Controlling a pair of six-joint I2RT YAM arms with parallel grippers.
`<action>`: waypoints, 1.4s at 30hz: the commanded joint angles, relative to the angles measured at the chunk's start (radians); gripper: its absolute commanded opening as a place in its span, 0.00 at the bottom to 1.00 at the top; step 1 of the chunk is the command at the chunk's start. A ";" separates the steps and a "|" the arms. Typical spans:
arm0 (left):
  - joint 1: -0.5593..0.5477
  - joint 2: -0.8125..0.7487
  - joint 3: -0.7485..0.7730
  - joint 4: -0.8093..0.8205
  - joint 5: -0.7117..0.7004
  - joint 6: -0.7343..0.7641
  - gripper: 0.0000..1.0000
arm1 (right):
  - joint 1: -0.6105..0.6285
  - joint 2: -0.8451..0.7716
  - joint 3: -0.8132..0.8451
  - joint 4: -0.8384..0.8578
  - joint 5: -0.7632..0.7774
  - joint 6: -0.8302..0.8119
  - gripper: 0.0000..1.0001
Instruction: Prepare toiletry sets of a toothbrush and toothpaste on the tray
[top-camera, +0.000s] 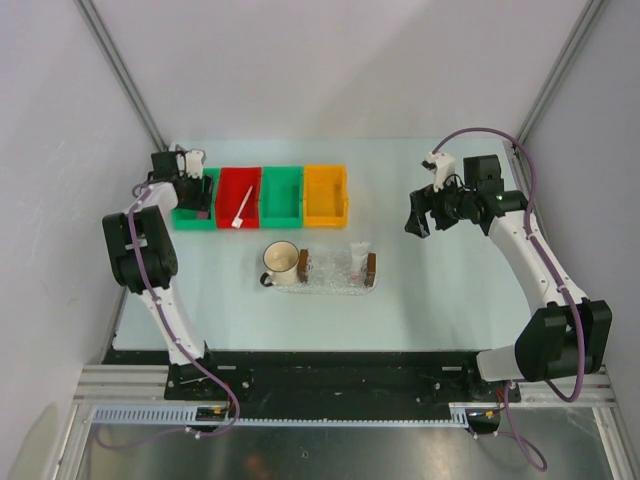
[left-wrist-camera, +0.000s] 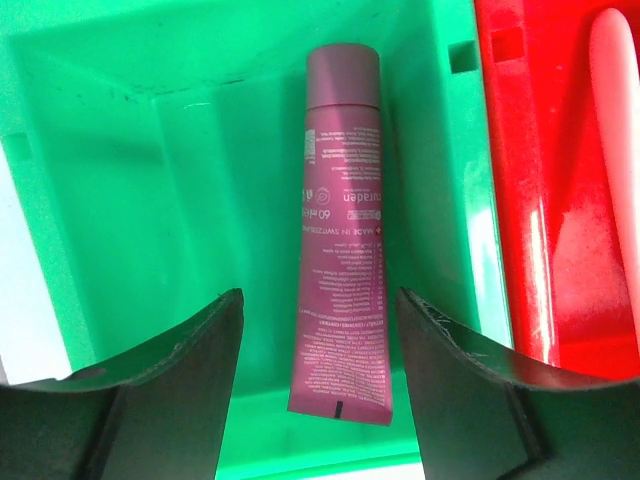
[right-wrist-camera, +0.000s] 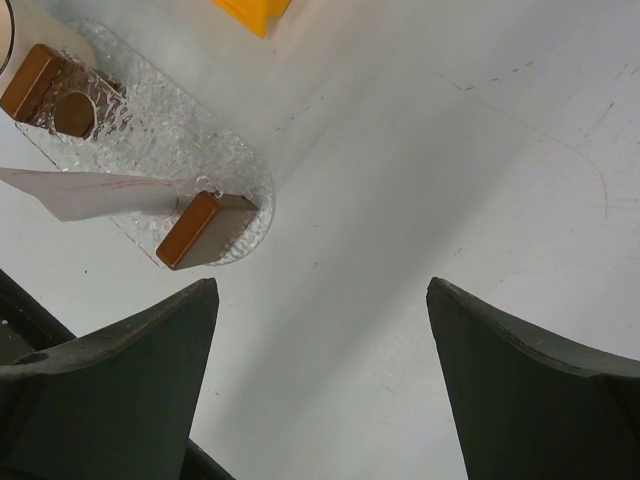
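Observation:
A magenta toothpaste tube (left-wrist-camera: 343, 230) lies flat in the leftmost green bin (left-wrist-camera: 150, 200), cap away from me. My left gripper (left-wrist-camera: 320, 295) hovers over it, open, one finger on either side of the tube's flat end and not touching it. In the top view that gripper (top-camera: 203, 196) sits over the same bin (top-camera: 185, 218). A white toothbrush (top-camera: 241, 210) lies in the red bin (top-camera: 225, 190). The clear tray (top-camera: 335, 282), with a brown block (top-camera: 371, 268) at each end, carries a pale tube (top-camera: 358, 262). My right gripper (top-camera: 416, 222) hangs open and empty above bare table, right of the tray (right-wrist-camera: 215, 150).
A cream mug (top-camera: 281, 262) stands at the tray's left end. A second green bin (top-camera: 281, 195) and an orange bin (top-camera: 325, 195) sit in the row behind the tray. Grey walls close in on both sides of the table.

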 joint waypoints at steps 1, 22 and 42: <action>0.000 0.014 0.031 -0.090 0.092 0.017 0.69 | 0.006 0.003 -0.003 0.023 -0.010 0.009 0.91; 0.009 0.143 0.150 -0.237 -0.009 0.063 0.63 | 0.027 0.018 -0.002 0.037 0.013 0.014 0.91; -0.006 0.143 0.158 -0.240 -0.101 0.043 0.32 | 0.034 0.006 -0.002 0.032 0.016 0.011 0.91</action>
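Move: The pink toothpaste tube lies lengthwise in the first green box, its middle about 3 cm ahead of the left hand, roughly on its centreline and some 3 cm lower. The toothbrush in the red box is about 12 cm to the hand's right and 1 cm farther out, and the empty second green box is 24 cm right and 3 cm ahead. From the right hand the toothpaste lies some 65 cm left, 19 cm ahead and 18 cm below. The toothpaste tube's tail half is what the left hand sinks onto, going down about 3 cm with the open fingers straddling it and the wrist tipping roughly 10 degrees steeper. Near the bottom the fingers close from either side and come against the tube's two edges a few centimetres in from the tail end, pinching it. ##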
